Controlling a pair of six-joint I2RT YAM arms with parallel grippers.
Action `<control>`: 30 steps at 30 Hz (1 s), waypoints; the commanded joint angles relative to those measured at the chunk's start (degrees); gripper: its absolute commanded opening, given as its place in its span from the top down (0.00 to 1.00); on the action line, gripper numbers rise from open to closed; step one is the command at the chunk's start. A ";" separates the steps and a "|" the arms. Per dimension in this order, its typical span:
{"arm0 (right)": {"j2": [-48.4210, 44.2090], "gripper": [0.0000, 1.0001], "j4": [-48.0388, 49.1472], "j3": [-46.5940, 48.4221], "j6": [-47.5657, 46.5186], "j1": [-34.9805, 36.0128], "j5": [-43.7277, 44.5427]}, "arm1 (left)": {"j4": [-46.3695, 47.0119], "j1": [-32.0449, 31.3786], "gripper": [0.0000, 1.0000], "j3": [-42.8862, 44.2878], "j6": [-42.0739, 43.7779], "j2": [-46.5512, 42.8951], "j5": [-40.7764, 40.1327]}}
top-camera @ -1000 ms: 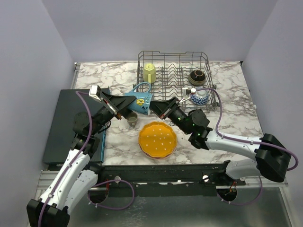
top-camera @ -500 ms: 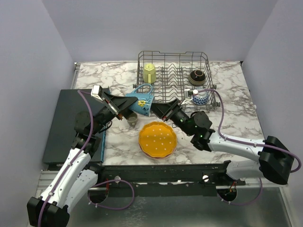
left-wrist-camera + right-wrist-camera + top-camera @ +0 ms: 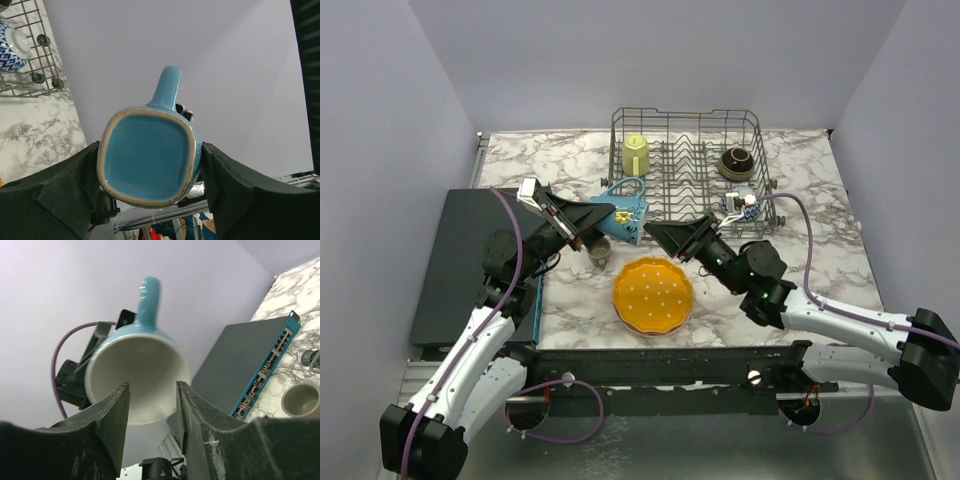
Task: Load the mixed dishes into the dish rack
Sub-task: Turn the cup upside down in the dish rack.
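A blue mug [image 3: 623,217] hangs on its side above the table, in front of the dish rack [image 3: 690,120]. My left gripper [image 3: 601,222] is shut on it. In the left wrist view the mug's square base [image 3: 147,157] sits between both fingers [image 3: 75,185]. My right gripper [image 3: 657,233] stands open just right of the mug, clear of it. The right wrist view looks into the mug's white mouth [image 3: 137,375], which lies beyond the spread fingers [image 3: 112,415]. A yellow mug [image 3: 636,153] and a brown bowl [image 3: 736,162] stand in the rack. An orange dotted plate [image 3: 653,294] lies on the marble.
A blue-and-white patterned bowl [image 3: 742,205] sits by the rack's front right corner. A small grey cup [image 3: 599,252] stands under the left gripper. A dark box [image 3: 460,260] covers the table's left side. Purple cables trail from both arms.
My right gripper has opened, let go of the blue mug and drawn back to the right. My left gripper keeps hold of the mug, which has barely moved.
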 commanded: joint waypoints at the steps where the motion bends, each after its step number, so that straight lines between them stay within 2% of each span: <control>1: -4.57 0.52 -3.89 -0.97 -2.95 0.22 2.77 | 3.03 0.13 0.60 1.89 3.10 2.03 -0.29; 17: -16.87 0.52 -16.59 -5.18 -7.74 0.21 9.34 | 1.70 0.13 0.70 7.97 12.26 13.37 -1.08; 30: -29.83 0.51 -27.53 -8.81 -10.35 0.18 11.28 | -11.02 0.05 0.75 19.25 29.42 23.59 -7.76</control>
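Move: The left hand holds the blue cup by its base. The free spot in the rack's near-left part lies about 23 cm ahead of this hand, 6 cm to its right and some 25 cm below. The yellow cup stands about 12 cm beyond that spot, while the grey cup is roughly 3 cm ahead of the left hand and 3 cm left. From the empty right hand, the same spot is about 23 cm ahead, 7 cm left and 25 cm below. Keeping its pinch on the blue cup's base, the left hand carries it forward and down towards the near-left of the dish rack, about 9 cm out and 5 cm lower, while rolling some 20 degrees so the mouth tips downward. The right hand, already off the cup and half open, backs away about 9 cm to the right, turning slightly clockwise. ##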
